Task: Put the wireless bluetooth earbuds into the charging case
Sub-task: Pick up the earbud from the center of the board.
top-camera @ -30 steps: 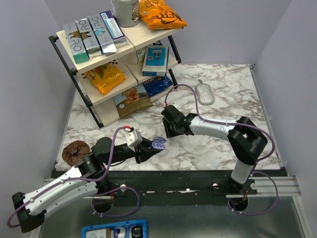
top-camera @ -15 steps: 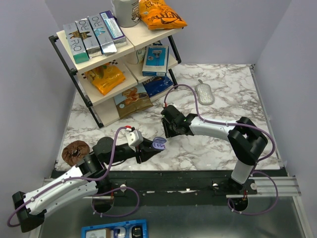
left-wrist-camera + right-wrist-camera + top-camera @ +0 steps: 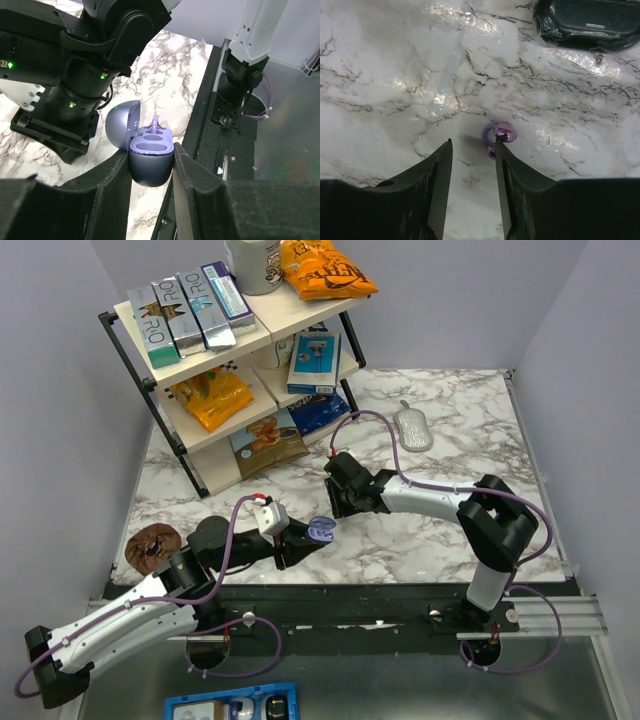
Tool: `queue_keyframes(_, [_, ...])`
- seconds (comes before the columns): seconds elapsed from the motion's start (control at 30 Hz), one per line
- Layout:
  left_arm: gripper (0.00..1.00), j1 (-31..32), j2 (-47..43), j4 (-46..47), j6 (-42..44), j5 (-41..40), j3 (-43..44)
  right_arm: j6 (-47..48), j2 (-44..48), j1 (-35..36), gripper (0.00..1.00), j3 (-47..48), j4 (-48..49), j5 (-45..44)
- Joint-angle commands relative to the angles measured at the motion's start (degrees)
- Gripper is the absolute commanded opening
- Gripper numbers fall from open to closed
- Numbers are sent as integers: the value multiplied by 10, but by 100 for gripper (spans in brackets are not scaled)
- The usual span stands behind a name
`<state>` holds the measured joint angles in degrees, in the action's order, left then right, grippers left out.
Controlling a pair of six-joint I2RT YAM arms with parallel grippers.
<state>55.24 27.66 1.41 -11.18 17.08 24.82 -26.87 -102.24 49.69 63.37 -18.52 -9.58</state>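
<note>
My left gripper is shut on the lavender charging case, held high above the front part of the table with its lid swung open to the left. A small purple piece stands up from the far well; the near well is empty. From above, the case sits at the left gripper's tip. A translucent purple earbud lies on the marble, at the tip of the right finger, partly on its inner side. My right gripper hovers low over the table, open, with part of the earbud between its fingers.
A glossy black oval object lies just beyond the earbud. A wire shelf rack with snack packs fills the back left. A grey oval object lies at the back, a brown round thing at the left edge.
</note>
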Motion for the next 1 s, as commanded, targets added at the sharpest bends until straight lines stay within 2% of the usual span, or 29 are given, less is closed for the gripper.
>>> queue_keyframes(0.0, [0,2,-2,14,-2,-8,-5,1,-20,-2,48,-6,1,-3])
queue_keyframes(0.5, [0,1,3,17,-2,-6,-4,-8,-1,-7,44,-35,-11,-30])
queue_keyframes(0.6, [0,2,6,18,-2,-5,-4,-9,1,-7,40,-37,-11,-33])
queue_keyframes(0.77, [0,2,8,18,-2,-1,-4,-2,6,-7,24,-37,-13,-44])
queue_keyframes(0.97, [0,1,8,19,-2,1,-3,37,40,-6,16,-47,-6,-44])
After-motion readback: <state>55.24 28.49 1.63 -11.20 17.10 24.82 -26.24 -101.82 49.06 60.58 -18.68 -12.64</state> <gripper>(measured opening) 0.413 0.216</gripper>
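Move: The purple earbud lies just off the right fingertips, about 1 cm ahead, 1 cm to their right and 1 cm below. From this hand, the dark glossy case is some 9 cm ahead, 2 cm right and a centimetre below. For the left hand, which holds the charging case, that earbud is roughly 15 cm ahead, 5 cm to the right and 20 cm down. The right hand shifts about 2 cm right, sinking 1 cm, and closes its fingertips on the purple earbud's dark tip. ##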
